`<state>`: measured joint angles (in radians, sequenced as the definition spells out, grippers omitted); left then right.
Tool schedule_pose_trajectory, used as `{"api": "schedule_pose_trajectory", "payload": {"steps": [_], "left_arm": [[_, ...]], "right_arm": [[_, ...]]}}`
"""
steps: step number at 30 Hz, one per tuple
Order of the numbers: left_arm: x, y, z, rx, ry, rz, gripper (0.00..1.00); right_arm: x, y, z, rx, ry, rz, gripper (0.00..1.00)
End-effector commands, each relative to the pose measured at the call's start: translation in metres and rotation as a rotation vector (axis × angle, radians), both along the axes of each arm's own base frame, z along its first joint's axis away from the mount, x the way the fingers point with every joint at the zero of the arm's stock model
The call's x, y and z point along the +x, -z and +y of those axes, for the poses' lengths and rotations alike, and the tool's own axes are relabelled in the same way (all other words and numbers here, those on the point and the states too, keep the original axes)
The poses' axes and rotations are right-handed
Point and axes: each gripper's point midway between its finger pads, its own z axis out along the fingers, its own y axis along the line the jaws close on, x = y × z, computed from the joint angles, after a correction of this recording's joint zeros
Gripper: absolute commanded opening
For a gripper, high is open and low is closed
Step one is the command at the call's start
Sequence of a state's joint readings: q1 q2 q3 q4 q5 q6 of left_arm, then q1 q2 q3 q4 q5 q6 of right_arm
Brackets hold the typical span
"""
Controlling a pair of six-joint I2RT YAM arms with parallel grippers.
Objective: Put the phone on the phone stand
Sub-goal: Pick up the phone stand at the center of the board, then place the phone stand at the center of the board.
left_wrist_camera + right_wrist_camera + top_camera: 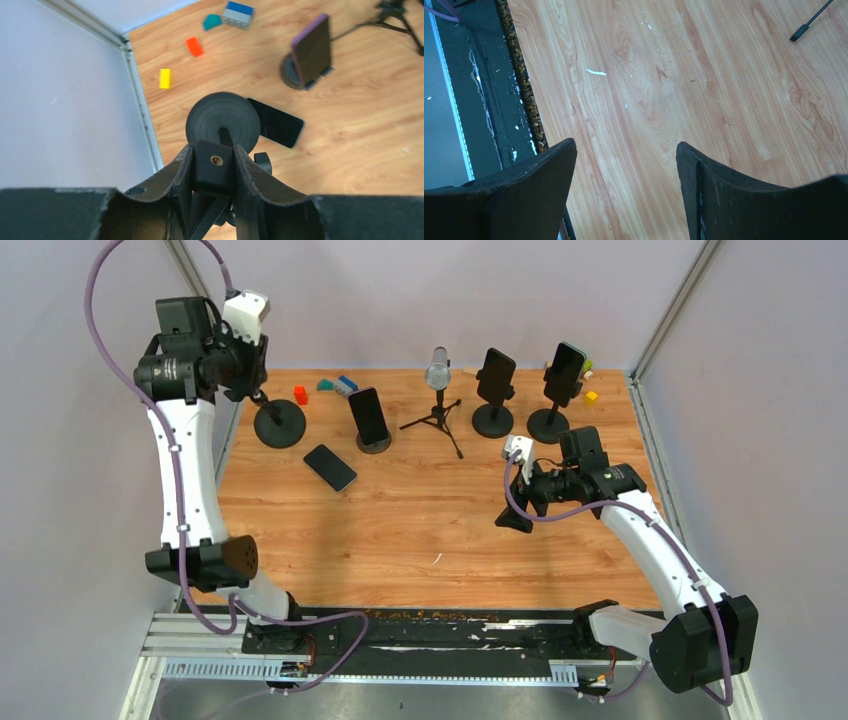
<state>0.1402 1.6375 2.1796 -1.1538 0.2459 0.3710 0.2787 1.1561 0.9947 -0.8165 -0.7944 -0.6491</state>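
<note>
The free phone stand has a round black base [280, 426] at the far left and a thin post. My left gripper [252, 376] is shut on its black clamp head [215, 168], which sits pinched between both fingers above the base [222, 118]. The phone [330, 467], a dark slab, lies flat on the wood just right of that base, seen in the left wrist view as the phone [276, 123] partly behind the base. My right gripper [515, 519] hangs open over bare wood at centre right, with nothing between its fingers [551, 170].
Three other stands with phones stand at the back [370, 421] [495, 380] [563, 374]. A microphone on a tripod [438, 392] stands between them. Small coloured blocks [300, 394] lie near the back wall, and a yellow one [165, 78] lies by the left wall.
</note>
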Motion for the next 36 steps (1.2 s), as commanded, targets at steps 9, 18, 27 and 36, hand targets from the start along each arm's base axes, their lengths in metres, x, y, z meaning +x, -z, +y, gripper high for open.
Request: {"api": "schedule_pose_trajectory", "payload": {"steps": [9,18,27,36], "left_arm": [[-0.104,-0.011,-0.115,-0.164,0.321,-0.030,0.00],[-0.144,0.026,-0.203,-0.266,0.516,-0.003,0.00],[-0.156,0.078,-0.283,-0.231,0.685,0.049,0.00],[-0.172,0.103,-0.338,-0.213,0.802,0.078,0.00]], "right_arm": [[0.002,-0.018,0.002,0.024,-0.018,-0.095,0.74],[0.008,-0.015,-0.005,0.004,0.017,-0.098,0.74],[0.016,-0.010,-0.013,-0.024,0.045,-0.103,0.74],[0.018,-0.001,-0.016,-0.032,0.044,-0.082,0.74]]}}
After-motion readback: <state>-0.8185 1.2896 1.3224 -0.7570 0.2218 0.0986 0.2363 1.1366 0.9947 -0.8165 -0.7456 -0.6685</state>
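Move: The left hand already holds the phone stand high up, and the open middle of the board, where the stand is going, lies about 18 cm back, 34 cm to its right and some 38 cm below. The loose phone lies about 5 cm ahead, 8 cm right and 38 cm down from this hand. The upright phone is roughly 13 cm ahead, 20 cm right and 30 cm lower. From the right hand, that open middle is about 18 cm left, 1 cm ahead and 18 cm below. Still pinching the phone stand near its top, the left hand swings it away from the far left corner to the open middle of the board: about 30 cm right and nearly 20 cm back together, then mostly rightward, sinking some 14 cm overall. The wrist turns roughly 45 degrees clockwise and tips down a little; the fingers keep their hold. ##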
